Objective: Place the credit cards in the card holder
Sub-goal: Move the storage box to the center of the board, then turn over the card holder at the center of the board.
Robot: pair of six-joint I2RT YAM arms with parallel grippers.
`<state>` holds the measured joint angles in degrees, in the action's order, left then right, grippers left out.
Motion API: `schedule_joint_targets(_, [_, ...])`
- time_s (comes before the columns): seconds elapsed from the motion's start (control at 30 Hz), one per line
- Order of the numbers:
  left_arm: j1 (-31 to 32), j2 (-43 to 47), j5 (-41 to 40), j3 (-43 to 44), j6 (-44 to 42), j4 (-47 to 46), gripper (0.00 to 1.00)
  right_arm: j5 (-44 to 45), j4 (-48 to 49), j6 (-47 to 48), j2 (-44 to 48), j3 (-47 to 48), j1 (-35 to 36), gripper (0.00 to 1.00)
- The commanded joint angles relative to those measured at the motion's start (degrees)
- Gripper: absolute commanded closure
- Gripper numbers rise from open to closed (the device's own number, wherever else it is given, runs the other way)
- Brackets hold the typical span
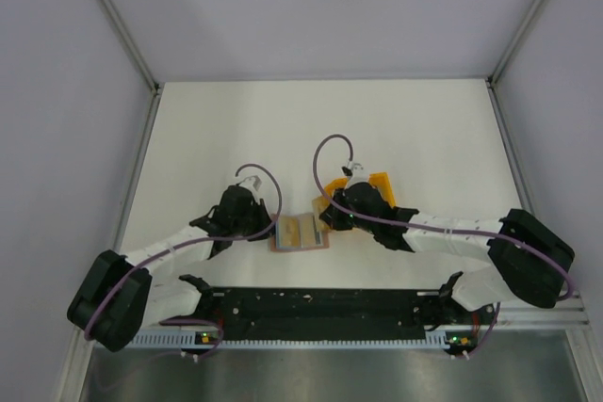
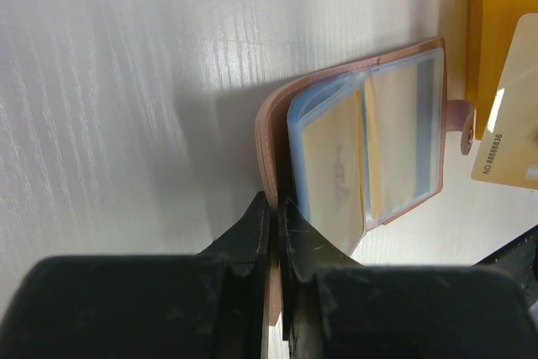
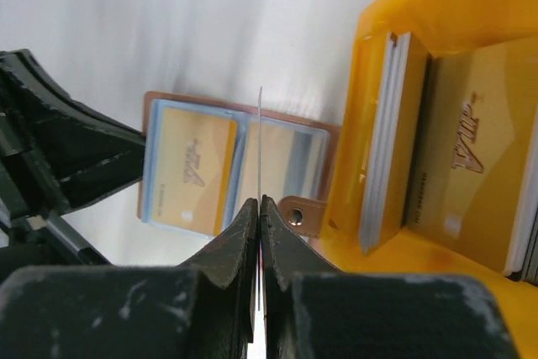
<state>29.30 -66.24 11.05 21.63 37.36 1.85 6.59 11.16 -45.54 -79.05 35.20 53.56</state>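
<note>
The tan card holder (image 1: 300,233) lies open on the table, clear blue-edged pockets up, and a gold card (image 3: 192,161) sits in its left pocket. My left gripper (image 2: 276,203) is shut on the holder's leather cover (image 2: 271,136) at its left edge. My right gripper (image 3: 259,202) is shut on one thin credit card (image 3: 260,136), seen edge-on, hanging upright over the holder's right end. From the left wrist that card (image 2: 511,115) shows pale gold at the right. More credit cards (image 3: 387,140) stand stacked in the yellow tray.
The yellow tray (image 1: 380,183) stands just right of the holder, under my right arm, with a gold card (image 3: 471,157) leaning inside it. The holder's snap tab (image 3: 296,216) points toward the tray. White walls enclose the table on three sides.
</note>
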Motion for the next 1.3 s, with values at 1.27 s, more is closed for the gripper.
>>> schedule_joint_targets(1.27, [0.06,5.86,5.12,-2.29,5.70,-5.80,1.00,30.41,9.67,-7.46,-4.80,6.72,19.12,1.00])
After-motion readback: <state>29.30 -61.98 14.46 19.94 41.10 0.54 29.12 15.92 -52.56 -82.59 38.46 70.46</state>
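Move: The yellow storage box has its middle about 9 cm to the right of the right hand, 5 cm ahead and 4 cm below; its near left wall is close beside the gold card which that hand already holds. The open card holder lies about 6 cm left, 2 cm back and 7 cm below the right hand. From the left hand, still pinching the holder's left edge, the box is some 22 cm to the right and 6 cm ahead, about level with it. Sideways to the right and slightly down first: the right hand, keeping its pinch on the gold card, sweeps about 7.5 cm, pushing the storage box off to the right of the holder. It then reverses, going about 12 cm left while rising and drawing back, to above the holder's left pocket. The left hand keeps its pinch and rises about 1.5 cm late on. ##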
